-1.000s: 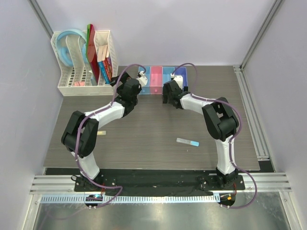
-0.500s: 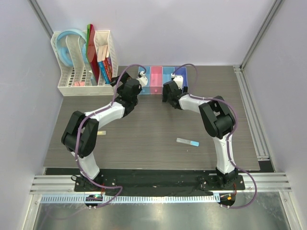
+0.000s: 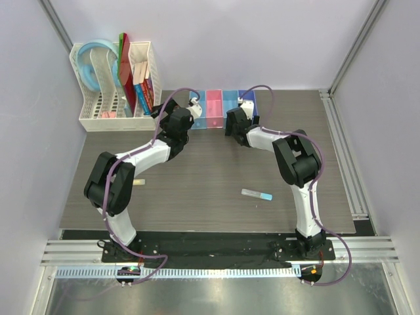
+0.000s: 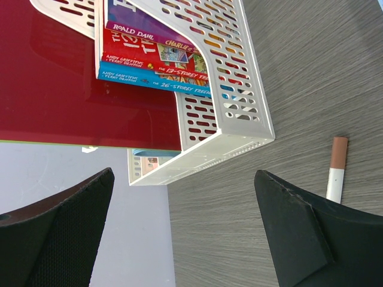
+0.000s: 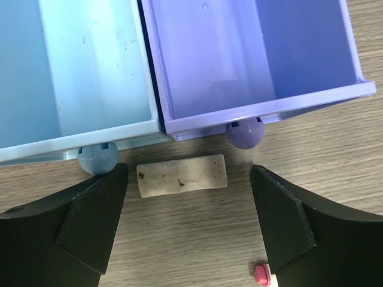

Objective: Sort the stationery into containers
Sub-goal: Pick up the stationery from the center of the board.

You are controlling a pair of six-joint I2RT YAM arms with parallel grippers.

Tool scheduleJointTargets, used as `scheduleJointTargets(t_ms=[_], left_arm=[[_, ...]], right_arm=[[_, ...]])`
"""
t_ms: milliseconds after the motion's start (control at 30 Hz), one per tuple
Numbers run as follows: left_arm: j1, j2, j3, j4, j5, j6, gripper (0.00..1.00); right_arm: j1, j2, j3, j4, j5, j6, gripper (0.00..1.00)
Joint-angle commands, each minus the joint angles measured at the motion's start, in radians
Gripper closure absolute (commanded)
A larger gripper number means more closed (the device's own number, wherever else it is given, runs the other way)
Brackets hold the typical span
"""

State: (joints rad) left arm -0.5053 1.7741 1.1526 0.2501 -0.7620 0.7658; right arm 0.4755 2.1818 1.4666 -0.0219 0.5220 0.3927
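The containers stand in a row at the table's far middle. In the right wrist view a light-blue bin and a violet-blue bin show inside. A cream, speckled tan piece lies flat on the table just in front of these two. My right gripper is open, one finger on each side of the piece without touching it. My left gripper is open and holds nothing, raised beside the white rack. A grey stick with a light-blue tip lies at the table's near right.
The white mesh rack with books and a red folder stands at the back left; its corner is close to the left gripper. A thin white stick with a brown end lies near it. A small pink bit lies by the right finger.
My right gripper has moved a little toward the bins and its jaws have narrowed slightly. The left arm has not moved.
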Motion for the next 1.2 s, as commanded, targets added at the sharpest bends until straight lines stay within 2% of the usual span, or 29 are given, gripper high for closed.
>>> scheduleJointTargets(t_ms=[0, 233, 600, 733, 1167], left_arm=[[0.005, -0.004, 0.013, 0.026, 0.003, -0.016, 0.00], [0.005, -0.004, 0.021, 0.018, 0.000, -0.016, 0.00], [0.005, -0.004, 0.038, -0.005, 0.000, -0.022, 0.00], [0.005, -0.015, 0.050, -0.038, 0.000, -0.043, 0.00], [0.034, -0.008, 0.058, -0.150, 0.032, -0.108, 0.00]], right_arm=[[-0.008, 0.036, 0.026, 0.000, 0.009, -0.026, 0.13], [-0.008, 0.050, 0.051, -0.009, -0.042, -0.060, 0.22], [-0.002, 0.032, 0.044, -0.035, -0.047, -0.083, 0.50], [0.000, 0.000, 0.035, -0.050, -0.050, -0.089, 0.57], [0.018, -0.237, 0.008, -0.156, -0.096, -0.133, 0.58]])
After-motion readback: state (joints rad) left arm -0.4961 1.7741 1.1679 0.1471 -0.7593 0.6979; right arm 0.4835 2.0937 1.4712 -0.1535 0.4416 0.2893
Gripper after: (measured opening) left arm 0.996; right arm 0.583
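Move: The whitish block lies between the right hand's open fingers, about 1 cm ahead, 1 cm left and slightly below. Beyond it, both some 9 cm ahead of the hand, stand the light-blue compartment, about 5 cm left, and the purple compartment, about 3 cm right. The white marker lies roughly 6 cm back and 9 cm right of the hand. From the left hand, the block is about 25 cm right, 5 cm ahead and 16 cm below. Right hand eases 1 cm forward-left, pinches the whitish block's ends, then backs 3 cm while rising 2 cm. ##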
